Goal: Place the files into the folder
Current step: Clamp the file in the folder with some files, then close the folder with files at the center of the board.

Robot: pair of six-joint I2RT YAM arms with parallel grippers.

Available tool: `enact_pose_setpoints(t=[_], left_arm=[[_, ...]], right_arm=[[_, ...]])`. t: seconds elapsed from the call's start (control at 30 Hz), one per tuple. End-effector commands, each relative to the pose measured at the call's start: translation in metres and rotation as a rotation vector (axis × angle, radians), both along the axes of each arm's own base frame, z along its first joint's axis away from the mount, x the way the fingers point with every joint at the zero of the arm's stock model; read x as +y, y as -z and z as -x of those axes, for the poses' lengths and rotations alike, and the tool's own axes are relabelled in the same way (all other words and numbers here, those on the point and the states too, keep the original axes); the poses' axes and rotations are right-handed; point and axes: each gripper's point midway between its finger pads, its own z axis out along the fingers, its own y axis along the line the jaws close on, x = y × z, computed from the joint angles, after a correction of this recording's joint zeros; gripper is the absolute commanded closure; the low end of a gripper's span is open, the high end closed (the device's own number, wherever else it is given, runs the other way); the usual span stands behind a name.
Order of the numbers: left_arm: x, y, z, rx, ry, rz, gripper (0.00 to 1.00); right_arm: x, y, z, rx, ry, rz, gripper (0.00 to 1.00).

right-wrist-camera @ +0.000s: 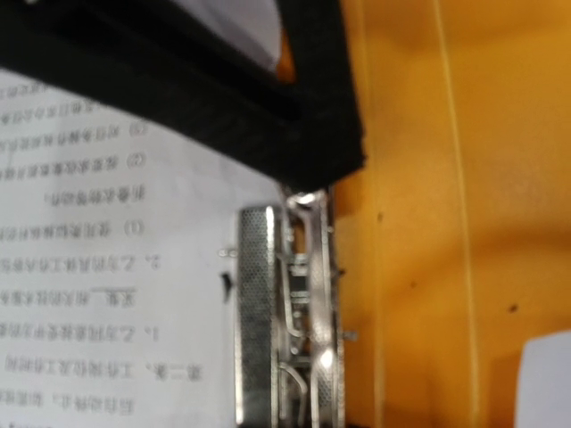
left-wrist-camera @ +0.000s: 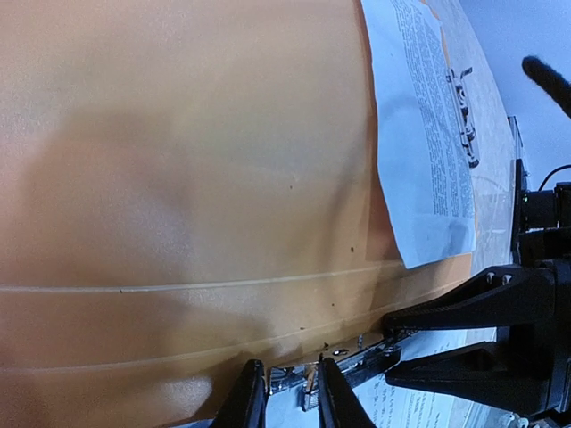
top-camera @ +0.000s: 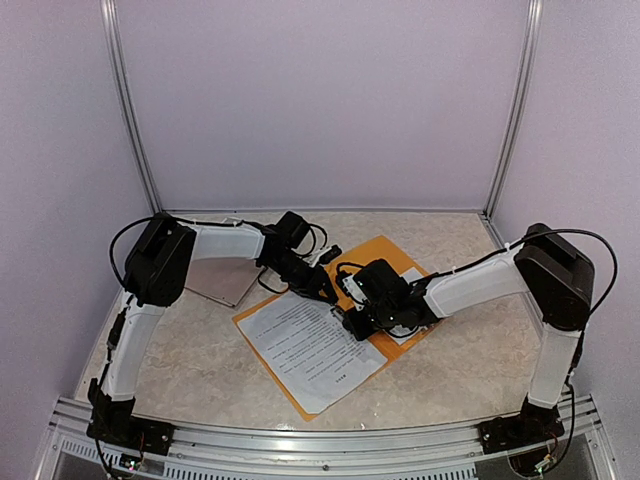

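Note:
The orange folder [top-camera: 385, 255] lies open in the middle of the table. The files [top-camera: 310, 350], white sheets of small black print, rest on its near left half, and their text shows in the right wrist view [right-wrist-camera: 107, 267]. A metal clip [right-wrist-camera: 285, 312] runs along the fold [left-wrist-camera: 357, 352]. My left gripper [top-camera: 322, 290] hangs over the clip's far end, its fingers [left-wrist-camera: 250, 401] a little apart around the metal. My right gripper [top-camera: 352, 318] comes in from the right and pinches the clip's other end [left-wrist-camera: 390, 348].
Another printed sheet [left-wrist-camera: 410, 160] with a small metal clasp [left-wrist-camera: 464, 107] lies on the folder's right half. A grey-brown board [top-camera: 225, 282] lies flat under the left arm. White walls and metal posts close in the table at the back and sides.

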Motion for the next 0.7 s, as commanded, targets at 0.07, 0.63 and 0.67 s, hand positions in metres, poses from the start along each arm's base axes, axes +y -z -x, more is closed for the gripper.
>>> enact_pose_setpoints(t=[0.07,0.63,0.67], left_arm=[[0.009,-0.014,-0.014,-0.059,-0.039,-0.002,0.72],[0.040,-0.078,-0.014,-0.201,-0.160,-0.010,0.39],[0.046,-0.080,-0.012,-0.204,-0.181,-0.022,0.36]], right_arm=[[-0.030,0.059,0.043,0.166,-0.070,0.194,1.00],[-0.026,0.039,0.040,0.133,-0.123,0.214,0.98],[-0.025,0.036,0.038,0.129,-0.115,0.210,0.94]])
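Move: The metal clip's middle lies roughly 4 cm back and 3 cm right of the left hand, about 1 cm below, with its near end at the left fingertips. From the right hand, already pinching it, the clip's middle is some 2 cm ahead, 1 cm left and 1 cm below. The clipped paper stack's middle is about 15 cm back and 4 cm left of the left hand; the pink folder is some 22 cm left and 6 cm ahead. Lift the left gripper off the clip's end: ease it about 1 cm forward, then climb with growing speed, drifting left and back to the starting forward line, to finish some 5 cm up and 3 cm left, fingers spreading from a fifth to over half open. Keep the right fingers pinching the clip almost in place, turning just a few degrees counter-clockwise. ##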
